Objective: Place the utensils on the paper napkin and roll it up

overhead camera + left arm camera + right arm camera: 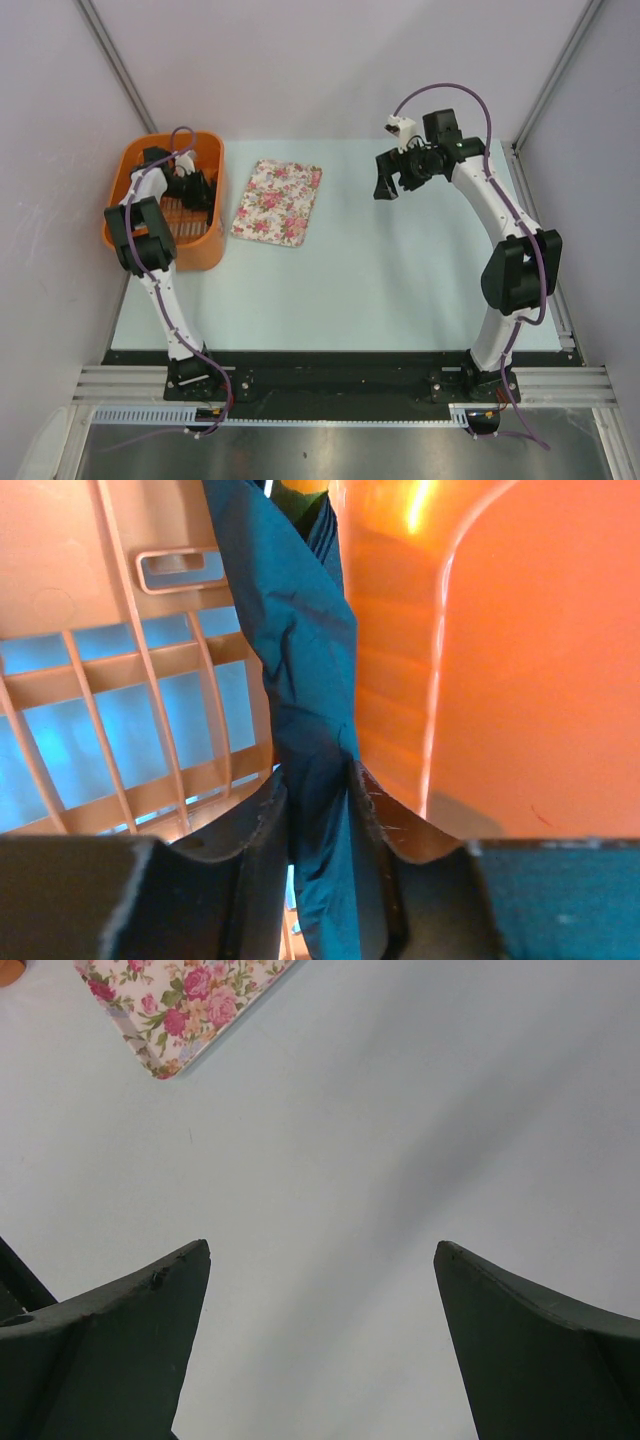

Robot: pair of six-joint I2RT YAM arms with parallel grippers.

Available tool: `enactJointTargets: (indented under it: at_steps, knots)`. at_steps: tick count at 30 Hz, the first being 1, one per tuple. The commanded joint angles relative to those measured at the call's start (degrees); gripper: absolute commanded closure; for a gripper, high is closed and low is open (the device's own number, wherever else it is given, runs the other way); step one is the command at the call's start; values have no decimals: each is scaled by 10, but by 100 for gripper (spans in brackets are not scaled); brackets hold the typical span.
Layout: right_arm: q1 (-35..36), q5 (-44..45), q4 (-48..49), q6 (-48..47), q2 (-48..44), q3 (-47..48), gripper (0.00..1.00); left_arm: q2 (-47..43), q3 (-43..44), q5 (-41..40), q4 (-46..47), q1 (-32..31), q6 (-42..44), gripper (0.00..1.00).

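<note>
The paper napkin [300, 660] is a dark, crumpled sheet standing upright inside the orange basket [520, 680]. My left gripper [316, 780] reaches down into that basket [205, 250], and in the top view it [190, 186] is low among dark shapes. A fold of the napkin runs between its fingers, which stand slightly apart; a sliver of light shows beside the left finger [255, 830]. My right gripper [386, 186] hovers over the bare table at the back right. In its wrist view the right gripper [322, 1250] is wide open with nothing between its fingers. The utensils are out of view.
A pink-and-white floral tray [277, 202] lies flat just right of the basket, and its corner [180, 1005] shows at the top left of the right wrist view. The basket floor is a lattice [120, 720]. White walls enclose the pale table [400, 290].
</note>
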Motion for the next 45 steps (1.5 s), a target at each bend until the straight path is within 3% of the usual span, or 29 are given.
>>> enactJointTargets:
  at_steps: [1,9,15,16,20,24,27,28,29,34,40,45]
  knots:
    - [-1,2,-6,9,4,32,0,-11,13,-45,10,-1,-3,65]
    - [-1,0,-8,14,4,40,0,-49,4,-89,23,-1,-4,59]
    - [0,-2,-5,13,2,40,0,-73,-3,-121,30,-2,-3,49]
    - [0,-3,-6,13,2,39,0,-76,-4,-126,31,-1,-1,40]
    - [0,-5,-5,12,-2,37,0,-84,0,-133,22,-1,4,30]
    - [0,-7,3,13,-5,34,0,-103,-3,-142,24,-1,10,28]
    - [0,-6,16,21,-10,29,0,-131,-5,-160,33,-2,10,16]
    - [0,-7,20,23,-12,27,0,-149,-5,-162,37,-1,10,5]
    - [0,-7,24,25,-13,24,0,-158,-3,-163,38,-3,13,0]
    - [-6,-9,58,30,-23,11,0,-224,38,-249,34,-35,37,0]
    - [-25,-21,123,85,-57,-20,0,-256,206,-261,-54,-74,61,0]
    - [-36,-13,158,132,-109,-62,0,-304,208,-250,-99,-170,115,0]
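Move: The rolled napkin lies right at the left fingers, its middle level with them and barely 1 cm below, running forward and back along the inside of the orange bin's right wall. The bin's middle is roughly 9 cm to their left and 1 cm back. The flowered mat, outside the bin, is centred about 20 cm to their right, 2 cm back and 3 cm lower. From the right hand the roll is some 50 cm left, 6 cm forward and 18 cm below. The left fingers, already partly open around the rolled napkin, let go of it and spread fully while the hand edges left and slightly up, then lifts fast out of the bin, about 28 cm up overall. The wrist swings some 45 degrees, so the fingers turn from slanting right to point forward and down. The empty right hand eases up and forward a couple of centimetres. ##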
